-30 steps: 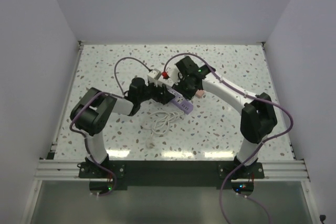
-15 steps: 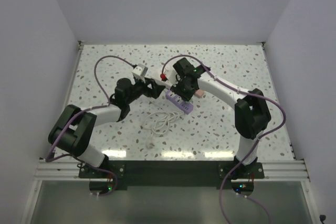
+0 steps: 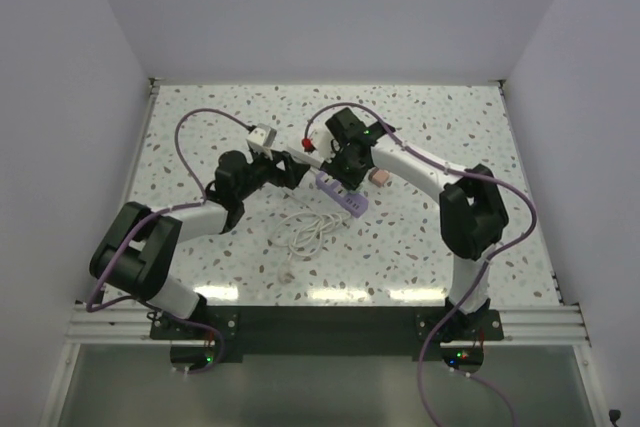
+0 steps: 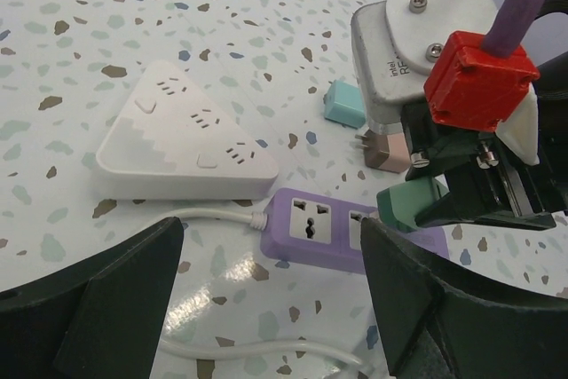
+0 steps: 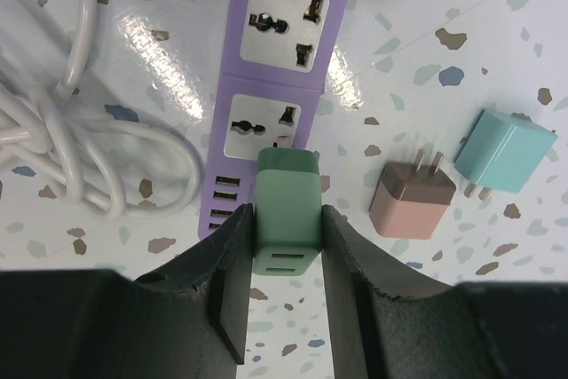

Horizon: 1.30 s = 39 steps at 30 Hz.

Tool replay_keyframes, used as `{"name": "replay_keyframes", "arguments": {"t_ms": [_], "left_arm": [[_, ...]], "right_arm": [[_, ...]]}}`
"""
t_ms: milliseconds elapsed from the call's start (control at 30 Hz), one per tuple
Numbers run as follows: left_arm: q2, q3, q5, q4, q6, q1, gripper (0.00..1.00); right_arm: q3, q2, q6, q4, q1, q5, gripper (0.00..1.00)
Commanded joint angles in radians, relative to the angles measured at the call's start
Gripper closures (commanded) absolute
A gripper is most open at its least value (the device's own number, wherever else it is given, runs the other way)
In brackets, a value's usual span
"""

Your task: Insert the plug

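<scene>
My right gripper (image 5: 286, 230) is shut on the green plug (image 5: 287, 210), both pads pressed to its sides. The plug hangs over the second socket of the purple power strip (image 5: 275, 68), and its prongs are hidden beneath its body. The left wrist view shows the green plug (image 4: 410, 203) tilted at the edge of that socket on the purple strip (image 4: 311, 219). My left gripper (image 4: 266, 299) stands open and holds nothing, just short of the strip's cord end. From above, the left gripper (image 3: 295, 169) and the right gripper (image 3: 345, 169) flank the strip (image 3: 342, 194).
A white triangular power strip (image 4: 182, 135) lies beyond the purple one. A pink adapter (image 5: 413, 200) and a teal adapter (image 5: 504, 153) lie loose to the right of the strip. The strip's white cord (image 3: 305, 227) is coiled toward the near side.
My left arm has pulled back to the left, away from the strip, its gripper still open. The right gripper has come down slightly with the green plug.
</scene>
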State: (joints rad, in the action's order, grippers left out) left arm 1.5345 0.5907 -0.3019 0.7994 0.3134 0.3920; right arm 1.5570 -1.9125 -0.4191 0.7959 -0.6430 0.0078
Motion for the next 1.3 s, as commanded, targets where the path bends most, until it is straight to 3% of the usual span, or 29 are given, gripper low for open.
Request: {"name": "replay_keyframes", "arguments": {"t_ms": [0,1267], "left_arm": [[-0.016,0.000,-0.008,0.043,-0.011,-0.010,0.13],[-0.045,-0.026,-0.042,0.046,-0.036,-0.028,0.13]], "right_arm": [[0.043,-0.020,-0.010,-0.006,0.002,-0.006,1.00],[0.334,-0.284,-0.056,0.045,0.002,-0.025,0.96]]}}
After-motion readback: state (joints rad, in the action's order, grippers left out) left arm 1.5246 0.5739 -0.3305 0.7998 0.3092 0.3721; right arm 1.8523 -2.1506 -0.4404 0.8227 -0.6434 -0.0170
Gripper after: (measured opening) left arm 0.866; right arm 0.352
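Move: The right hand holds the green plug low over the purple power strip. The strip's middle socket lies about 4 cm to its left, 1 cm ahead and 3 cm below. The pink plug is some 5 cm ahead and 3 cm right, the teal plug about 9 cm ahead and 3 cm right, and the white triangular strip roughly 11 cm ahead and 10 cm left. From the left hand, the middle socket is about 8 cm right, 1 cm back and 8 cm down. Forward and to the left, slowly at first and then quicker, the right hand takes the green plug about 6.5 cm along the purple strip to its middle socket, sinking roughly 1 cm, mostly near the end. The fingers keep their grip and the wrist hardly turns; the plug's prong side bears on the strip and pushes it along. ##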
